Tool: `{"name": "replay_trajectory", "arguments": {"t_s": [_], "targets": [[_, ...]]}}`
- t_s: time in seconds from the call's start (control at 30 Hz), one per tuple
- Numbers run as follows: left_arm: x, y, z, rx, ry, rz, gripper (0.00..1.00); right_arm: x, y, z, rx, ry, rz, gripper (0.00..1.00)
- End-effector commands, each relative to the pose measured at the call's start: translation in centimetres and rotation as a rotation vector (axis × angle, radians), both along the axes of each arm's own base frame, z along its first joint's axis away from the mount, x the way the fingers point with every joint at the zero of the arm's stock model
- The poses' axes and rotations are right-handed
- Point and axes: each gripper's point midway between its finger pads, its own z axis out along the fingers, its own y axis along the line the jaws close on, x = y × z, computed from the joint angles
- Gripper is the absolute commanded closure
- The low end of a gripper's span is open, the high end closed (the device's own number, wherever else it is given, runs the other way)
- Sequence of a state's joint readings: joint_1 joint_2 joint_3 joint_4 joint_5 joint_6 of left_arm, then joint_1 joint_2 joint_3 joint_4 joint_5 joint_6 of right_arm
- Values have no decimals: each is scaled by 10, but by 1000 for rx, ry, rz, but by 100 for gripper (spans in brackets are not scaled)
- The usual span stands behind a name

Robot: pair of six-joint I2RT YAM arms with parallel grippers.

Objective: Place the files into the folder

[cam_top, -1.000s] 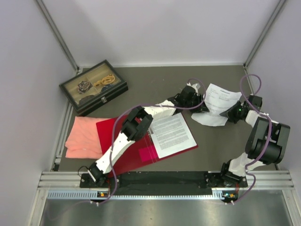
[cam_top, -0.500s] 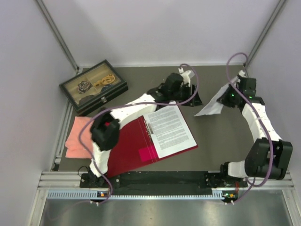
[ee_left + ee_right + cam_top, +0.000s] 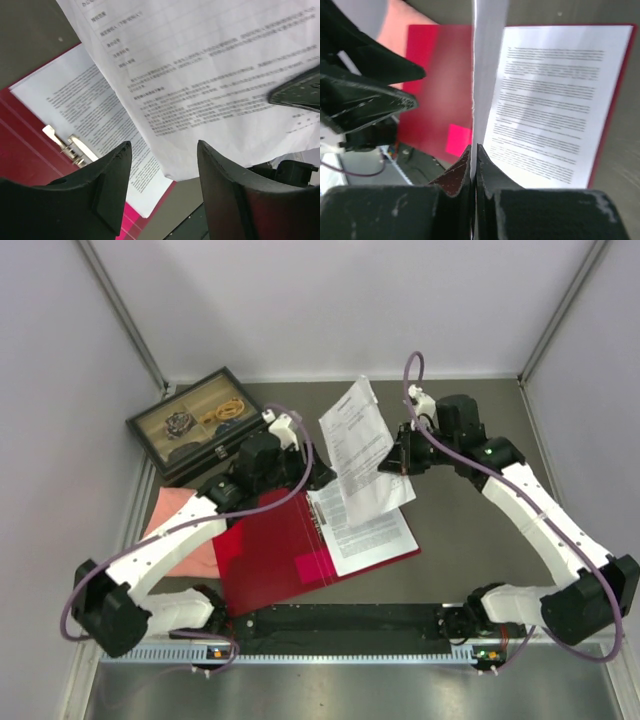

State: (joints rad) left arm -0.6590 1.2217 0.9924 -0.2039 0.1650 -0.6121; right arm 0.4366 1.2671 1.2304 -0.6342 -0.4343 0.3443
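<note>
The red folder [image 3: 262,558] lies open on the table, with its metal clip [image 3: 66,145] and a pink sticker [image 3: 458,140] inside. One printed sheet [image 3: 372,532] lies flat on its right half. My right gripper [image 3: 392,464] is shut on the edge of another sheet of the files [image 3: 358,445] and holds it tilted in the air above the folder. In the right wrist view that sheet [image 3: 487,60] stands edge-on between the closed jaws [image 3: 474,150]. My left gripper [image 3: 312,476] hovers over the folder's top edge, open [image 3: 162,150] and empty, just left of the hanging sheet [image 3: 200,75].
A black glass-lidded box [image 3: 200,425] holding small trinkets stands at the back left. A salmon-pink cloth [image 3: 178,525] lies at the left, partly under the folder. Pale walls close in the table on three sides.
My right arm swung left, carrying its sheet from the back right to above the folder. My left arm drew back to the left and its jaws opened wider.
</note>
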Motion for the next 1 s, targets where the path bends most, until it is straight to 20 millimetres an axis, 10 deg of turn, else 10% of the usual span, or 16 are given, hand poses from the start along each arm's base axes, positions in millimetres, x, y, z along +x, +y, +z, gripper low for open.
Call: {"name": "replay_trajectory", "arguments": {"t_s": [0.0, 0.4, 0.97], "targets": [[-5, 35, 24, -14, -67, 95, 40, -24, 15, 23, 175, 15, 87, 100], [-2, 29, 17, -14, -44, 58, 40, -30, -16, -80, 214, 230, 23, 100], [1, 28, 2, -6, -12, 52, 40, -20, -12, -136, 217, 339, 93, 100]]}}
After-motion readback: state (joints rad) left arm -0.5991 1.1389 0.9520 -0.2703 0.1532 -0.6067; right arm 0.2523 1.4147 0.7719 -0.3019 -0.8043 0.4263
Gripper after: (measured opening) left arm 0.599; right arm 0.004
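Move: The paper stack in the open folder lies some 20 cm below the right hand, its middle about 5 cm back and 4 cm to the left. The ring clip at the stack's inner edge is about 16 cm to this hand's left and 2 cm back; the pink pocket is roughly 17 cm left and 20 cm back. From the empty left hand the stack is about 10 cm to the right, 5 cm back and 20 cm down. The loose sheet, still pinched at its right edge by the right gripper, is brought back about 4 cm and then lowered onto the stack, some 14 cm down in all, while the wrist turns about 25 degrees and the fingers stay shut. The left hand, open and clear of the paper, shifts some 3 cm left, away from the stack, and then waits. ##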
